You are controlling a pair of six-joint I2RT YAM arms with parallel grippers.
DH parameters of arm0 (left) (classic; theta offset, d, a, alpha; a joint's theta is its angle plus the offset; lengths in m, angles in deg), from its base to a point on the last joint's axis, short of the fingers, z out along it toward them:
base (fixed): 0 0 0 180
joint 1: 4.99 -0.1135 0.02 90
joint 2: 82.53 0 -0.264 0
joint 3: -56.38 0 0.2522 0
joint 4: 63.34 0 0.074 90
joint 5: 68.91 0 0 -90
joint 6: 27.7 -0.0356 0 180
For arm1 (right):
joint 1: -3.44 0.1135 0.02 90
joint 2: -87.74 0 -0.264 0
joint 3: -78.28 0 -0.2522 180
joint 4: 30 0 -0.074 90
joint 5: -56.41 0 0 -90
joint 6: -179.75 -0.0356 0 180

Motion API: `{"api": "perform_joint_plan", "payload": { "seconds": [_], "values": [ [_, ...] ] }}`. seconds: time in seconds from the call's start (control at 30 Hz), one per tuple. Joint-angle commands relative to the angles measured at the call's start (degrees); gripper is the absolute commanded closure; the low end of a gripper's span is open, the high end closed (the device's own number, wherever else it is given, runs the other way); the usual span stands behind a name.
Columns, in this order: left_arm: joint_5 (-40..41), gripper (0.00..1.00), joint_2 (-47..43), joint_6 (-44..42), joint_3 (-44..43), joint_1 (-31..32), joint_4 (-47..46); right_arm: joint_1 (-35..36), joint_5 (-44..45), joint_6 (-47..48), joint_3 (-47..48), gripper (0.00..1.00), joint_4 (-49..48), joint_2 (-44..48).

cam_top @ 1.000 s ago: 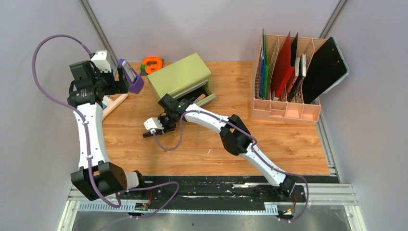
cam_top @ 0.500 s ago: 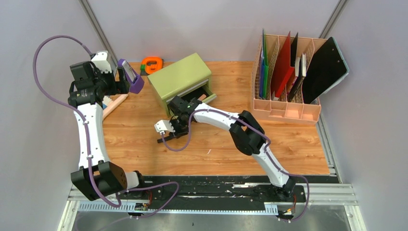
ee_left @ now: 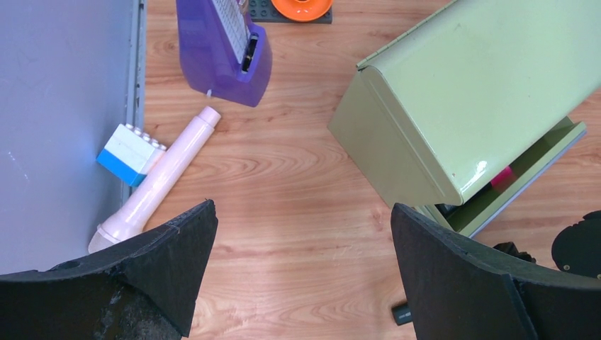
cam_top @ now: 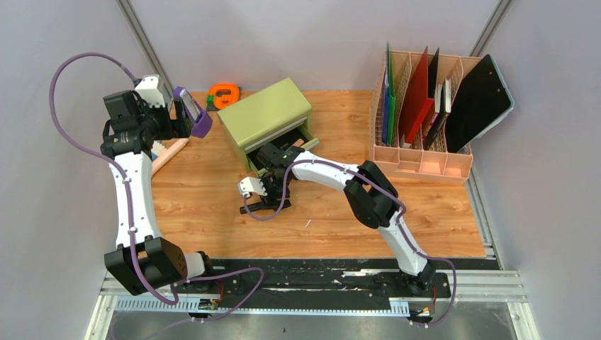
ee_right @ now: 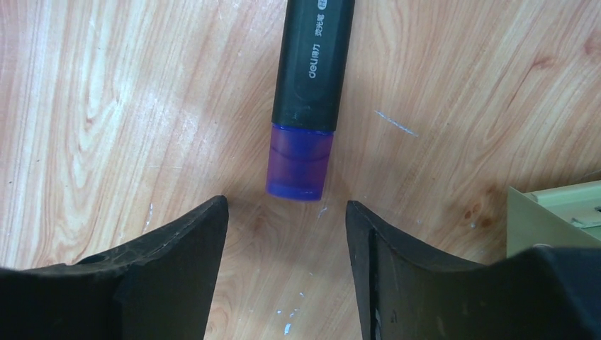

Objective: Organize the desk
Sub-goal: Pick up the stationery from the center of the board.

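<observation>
The desk (cam_top: 212, 219) is orange-brown wood grain. A black marker with a purple cap (ee_right: 312, 78) lies flat on it, in front of the olive-green drawer chest (cam_top: 266, 113), and shows as a dark stick (cam_top: 266, 207) from above. My right gripper (ee_right: 287, 234) hovers just behind the cap, open, with only bare wood between its fingers. At the far left my left gripper (ee_left: 301, 241) hangs high above the desk, wide open and empty. The chest's drawer (ee_left: 524, 177) stands pulled out, with something pink inside.
A purple holder (ee_left: 223, 49), a pink tube (ee_left: 166, 173) and a blue-and-white block (ee_left: 130, 154) lie by the left wall. An orange tape roll (cam_top: 225, 93) sits at the back. A pink file rack (cam_top: 418, 159) with folders and a black clipboard (cam_top: 478, 103) stands at the right.
My right gripper moved rightward with the marker, then opened and let it go onto the desk. The left arm has not moved.
</observation>
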Motion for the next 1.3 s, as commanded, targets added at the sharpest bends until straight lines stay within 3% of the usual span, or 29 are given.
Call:
{"api": "perform_joint_plan", "payload": {
  "seconds": [0.0, 0.3, 0.7, 0.9, 1.1, 1.17, 1.27],
  "values": [
    [-1.32, 0.0, -1.24, 0.75, -0.03, -0.66, -1.96, 0.55, -1.03, -1.79, 2.22, 0.37, 0.52, 1.98],
    [-1.38, 0.0, -1.55, 0.6, 0.28, -0.66, -1.8, 2.51, -0.77, -2.51, 6.57, 0.36, 0.6, -0.83],
    [-1.5, 0.0, -2.04, 0.32, 0.89, -0.69, -1.61, 3.26, -0.58, -3.06, 8.77, 0.48, 0.54, -5.05],
    [-1.73, 0.0, -2.04, 0.39, 1.03, -0.66, -1.58, 3.26, 1.07, -2.94, 8.66, 0.71, 2.01, -4.5],
    [-2.97, 0.0, -1.36, 1.71, 0.75, -0.66, -2.82, 3.06, 3.98, -2.02, 5.43, 0.94, 4.12, 2.55],
    [-3.58, 0.0, -0.98, 2.32, 0.6, -0.66, -3.22, 2.71, 5.03, -1.56, 4.33, 1.0, 4.31, 6.1],
    [-4.32, 0.0, -0.15, 3.35, 0.14, -0.66, -3.71, 1.72, 7.99, -0.06, 3.75, 1.0, 4.53, 9.73]
  ]
}}
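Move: The dark highlighter with the purple cap lies about 6 cm to the right gripper's left and 1 cm back, at fingertip height, its cap end just beside the open fingers. The cabinet's open drawer is some 15 cm ahead and 3 cm to the right; the green cabinet is 22 cm ahead and 4 cm left. From the left gripper, the highlighter is roughly 23 cm right, 12 cm back and 28 cm down. Hop the open right gripper about 3 cm to the left and 2.5 cm up along the highlighter, then sink it straight back down to table level so the fingers straddle the purple cap. Close them to pinch the cap, then lift about 1.5 cm while carrying some 2.5 cm back to the right, keeping the grip. ##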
